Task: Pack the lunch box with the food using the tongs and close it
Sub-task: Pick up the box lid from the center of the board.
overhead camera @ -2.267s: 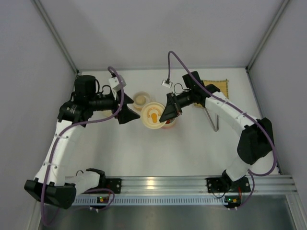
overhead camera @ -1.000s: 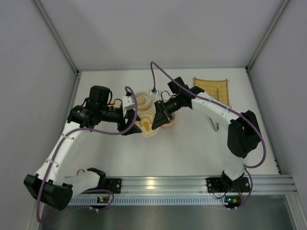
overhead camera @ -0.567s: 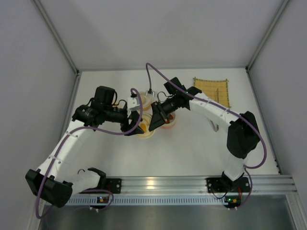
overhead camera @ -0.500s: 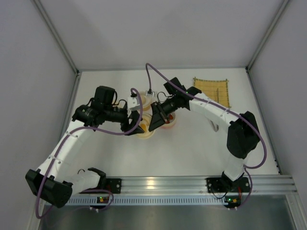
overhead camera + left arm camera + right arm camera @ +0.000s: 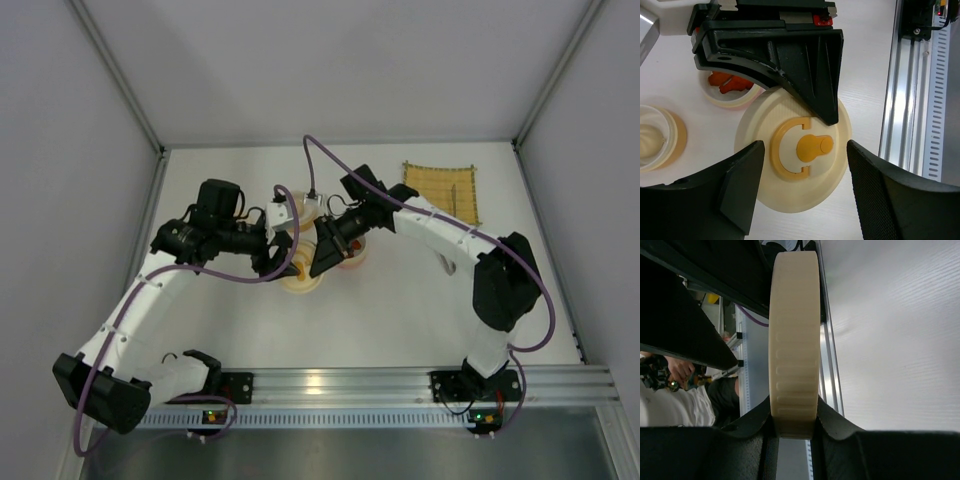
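Observation:
The lunch box's round cream lid (image 5: 790, 185) with a yellow-orange handle hangs over the table, seen edge-on in the right wrist view (image 5: 794, 330). My right gripper (image 5: 792, 415) is shut on its rim, and its black fingers (image 5: 805, 65) show above the lid. My left gripper (image 5: 805, 145) is open, both fingers in front of the lid's handle side, apart from it. A bowl of red-orange food (image 5: 732, 85) and a bowl with a pale cream lump (image 5: 652, 140) stand behind. From above, both grippers meet at the lid (image 5: 300, 278). The tongs (image 5: 449, 264) lie partly under the right arm.
A yellow bamboo mat (image 5: 441, 190) lies at the back right. The aluminium rail (image 5: 340, 385) runs along the near edge, also at the right of the left wrist view (image 5: 912, 90). Grey walls enclose the table on three sides.
The right gripper carried the lid left and nearer, off the red-orange bowl. The left gripper swung right to meet it and its jaws narrowed in front of the lid.

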`<control>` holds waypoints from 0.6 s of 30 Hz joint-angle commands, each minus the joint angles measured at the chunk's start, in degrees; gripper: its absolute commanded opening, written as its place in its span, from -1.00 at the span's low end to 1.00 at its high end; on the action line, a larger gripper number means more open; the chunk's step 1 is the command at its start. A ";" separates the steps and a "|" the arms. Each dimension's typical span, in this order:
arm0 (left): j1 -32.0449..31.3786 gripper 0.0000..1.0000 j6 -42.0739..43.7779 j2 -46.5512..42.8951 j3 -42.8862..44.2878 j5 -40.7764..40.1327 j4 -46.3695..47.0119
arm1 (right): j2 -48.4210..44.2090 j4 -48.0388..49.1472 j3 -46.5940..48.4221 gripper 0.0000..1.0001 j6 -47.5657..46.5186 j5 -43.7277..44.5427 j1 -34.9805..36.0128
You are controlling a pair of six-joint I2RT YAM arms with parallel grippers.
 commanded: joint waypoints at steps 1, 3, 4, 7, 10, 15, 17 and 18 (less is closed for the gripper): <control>-0.18 0.44 2.86 -0.13 -0.61 -0.31 0.14 | -2.70 5.13 0.09 -1.00 3.85 -5.13 1.17; -0.71 0.43 4.09 0.31 -0.61 -1.36 -1.00 | -2.61 6.54 0.09 -1.00 5.35 -6.09 1.25; -0.88 0.42 4.44 0.23 -0.70 -1.63 -1.45 | -2.79 7.60 0.17 -1.00 6.41 -6.27 1.17; -0.97 0.33 4.45 0.32 -0.79 -0.85 -2.32 | -2.61 8.75 0.35 -1.00 7.73 -6.54 1.25; -0.97 0.19 4.01 1.19 -0.53 2.83 -3.55 | -2.44 8.75 0.35 -1.00 7.30 -5.40 1.17; -1.06 -0.06 1.73 2.16 1.84 9.09 -6.45 | -1.74 6.99 1.23 -1.00 5.54 -2.51 0.73; -1.06 -0.09 1.55 1.99 2.46 10.14 -7.51 | -1.65 6.64 1.23 -1.00 4.84 -1.88 0.20; -1.15 -0.13 1.81 1.90 2.90 10.58 -9.17 | -1.65 6.64 1.32 -1.00 4.92 -1.36 -0.41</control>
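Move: The box lid, held by its rim in the right fingers, faces the open left fingers, its middle about 3 cm right of and 2 cm below the left hand. From the right hand it is about 4 cm left and 2 cm lower. Some 18 cm below the left hand stand the box with red food, 4 cm ahead and 15 cm right, and the dough box, 14 cm ahead and 1 cm right. Left fingers close partway at the lid's orange knob, sinking about 1 cm; right hand keeps its pinch, tilting 5 degrees. ##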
